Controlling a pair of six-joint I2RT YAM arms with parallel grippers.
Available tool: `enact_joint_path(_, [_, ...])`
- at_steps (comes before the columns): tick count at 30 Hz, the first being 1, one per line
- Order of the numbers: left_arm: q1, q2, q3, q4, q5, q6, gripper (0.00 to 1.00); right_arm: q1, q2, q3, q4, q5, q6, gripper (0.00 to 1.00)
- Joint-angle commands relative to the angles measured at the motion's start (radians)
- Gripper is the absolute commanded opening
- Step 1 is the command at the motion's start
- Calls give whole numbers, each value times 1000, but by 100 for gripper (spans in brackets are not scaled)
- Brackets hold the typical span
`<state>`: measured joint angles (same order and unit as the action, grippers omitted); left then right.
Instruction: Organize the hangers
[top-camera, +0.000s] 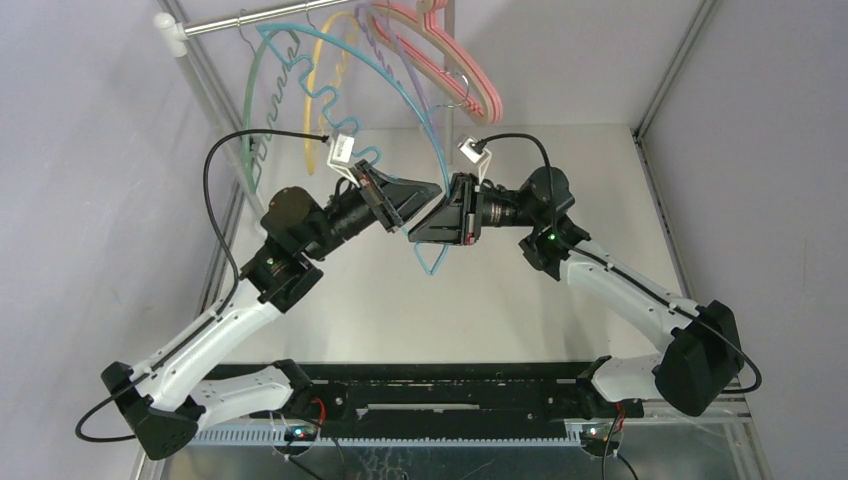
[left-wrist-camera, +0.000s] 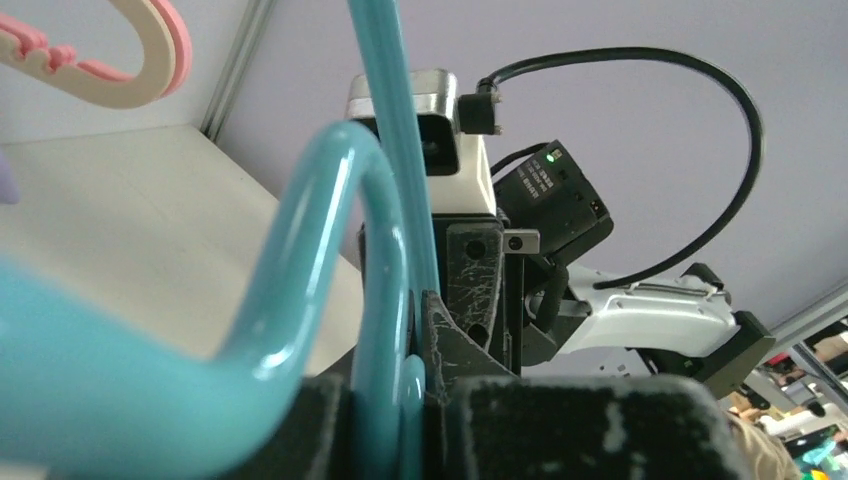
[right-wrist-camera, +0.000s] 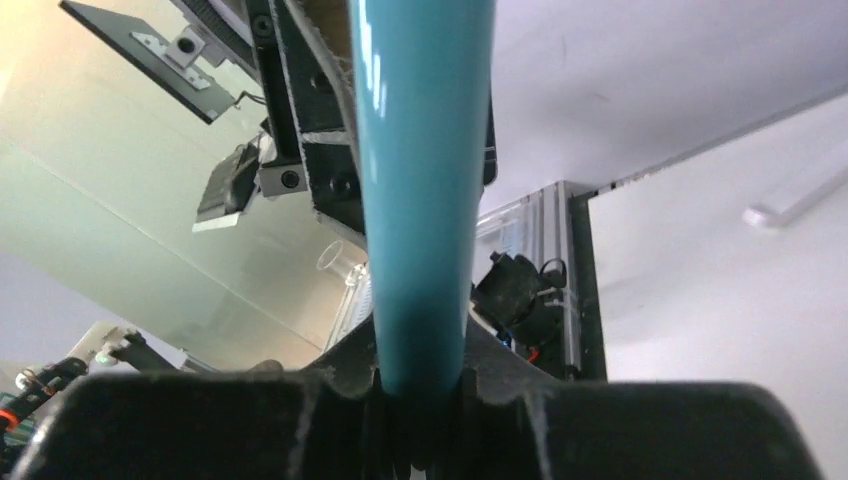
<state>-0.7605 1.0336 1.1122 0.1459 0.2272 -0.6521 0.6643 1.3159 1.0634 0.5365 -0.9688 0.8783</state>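
Note:
A teal hanger (top-camera: 431, 262) is held up over the middle of the table by both grippers, its upper arc reaching toward the silver rail (top-camera: 270, 18). My left gripper (top-camera: 428, 192) is shut on it; the left wrist view shows the teal bars (left-wrist-camera: 385, 280) pinched between the jaws (left-wrist-camera: 400, 400). My right gripper (top-camera: 440, 215) meets it from the other side, jaws (right-wrist-camera: 420, 400) shut on a teal bar (right-wrist-camera: 420, 200). Green (top-camera: 248, 110), yellow (top-camera: 312, 100), lavender (top-camera: 392, 55) and pink-and-tan (top-camera: 475, 80) hangers hang from the rail.
The rail's upright post (top-camera: 210, 80) slants down the left side. Metal frame posts (top-camera: 665, 80) edge the table at right. A pink-and-tan hanger end (left-wrist-camera: 150, 70) shows in the left wrist view. Black cables loop from both wrist cameras.

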Motion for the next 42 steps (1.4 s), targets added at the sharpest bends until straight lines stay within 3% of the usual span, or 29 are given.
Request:
enact_joint_path(1, [3,-34,6,65,4,12,2,11,12,49,70,-49,32,0])
enact_joint_path(4, [5,-37,17,43,-1,28,3,15,5,48,-8,-39,-19,0])
enact_joint_path(6, [7,-37,44,-8,2,49,11,10,-14,47,-92,-2,-77,0])
enact_joint_path(9, [7,-55,85,-100,52,114,42,-12,-62,44,-243,89,-180,0])
enact_joint_path(11, [7,-91,75,-150,57,153,92,-31,-92,44,-332,143,-245,0])
enact_joint_path(12, [7,-108,65,-181,43,171,99,-41,-106,45,-373,166,-274,0])
enact_joint_path(18, [10,-190,17,-331,-24,235,99,-82,-163,78,-569,283,-399,0])
enact_joint_path(23, [10,-232,-21,-382,-52,240,99,-41,-142,217,-830,512,-567,0])
enact_joint_path(27, [10,-262,-37,-426,-84,253,99,-19,-90,287,-885,638,-611,0])
enact_joint_path(32, [10,-294,-41,-475,-106,273,99,2,44,426,-914,762,-664,0])
enact_joint_path(42, [10,-377,-98,-505,-141,279,99,22,396,879,-1065,944,-761,0])
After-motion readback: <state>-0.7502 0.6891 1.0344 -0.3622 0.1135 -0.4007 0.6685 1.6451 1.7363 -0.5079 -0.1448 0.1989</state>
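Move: Both hands already pinch the blue hanger. Its place on the rail, by the purple hanger, lies about 29 cm ahead of the right hand, 8 cm left and 15 cm up. The purple hanger hangs some 29 cm ahead and 5 cm left of that hand, the pink bundle 30 cm ahead and 1 cm right, both about 5 cm higher. From the left hand that rail spot is roughly 25 cm ahead, 8 cm left and 9 cm up. The left fingers open wide and let go of the blue hanger, and that hand draws off left, down and a little back, some 11 cm in all. The right hand keeps its pinch, first eases right and down about 5 cm, then swings quickly forward some 18 cm towards the rail, fingers tipping down and turning clockwise, each about 40 degrees. ##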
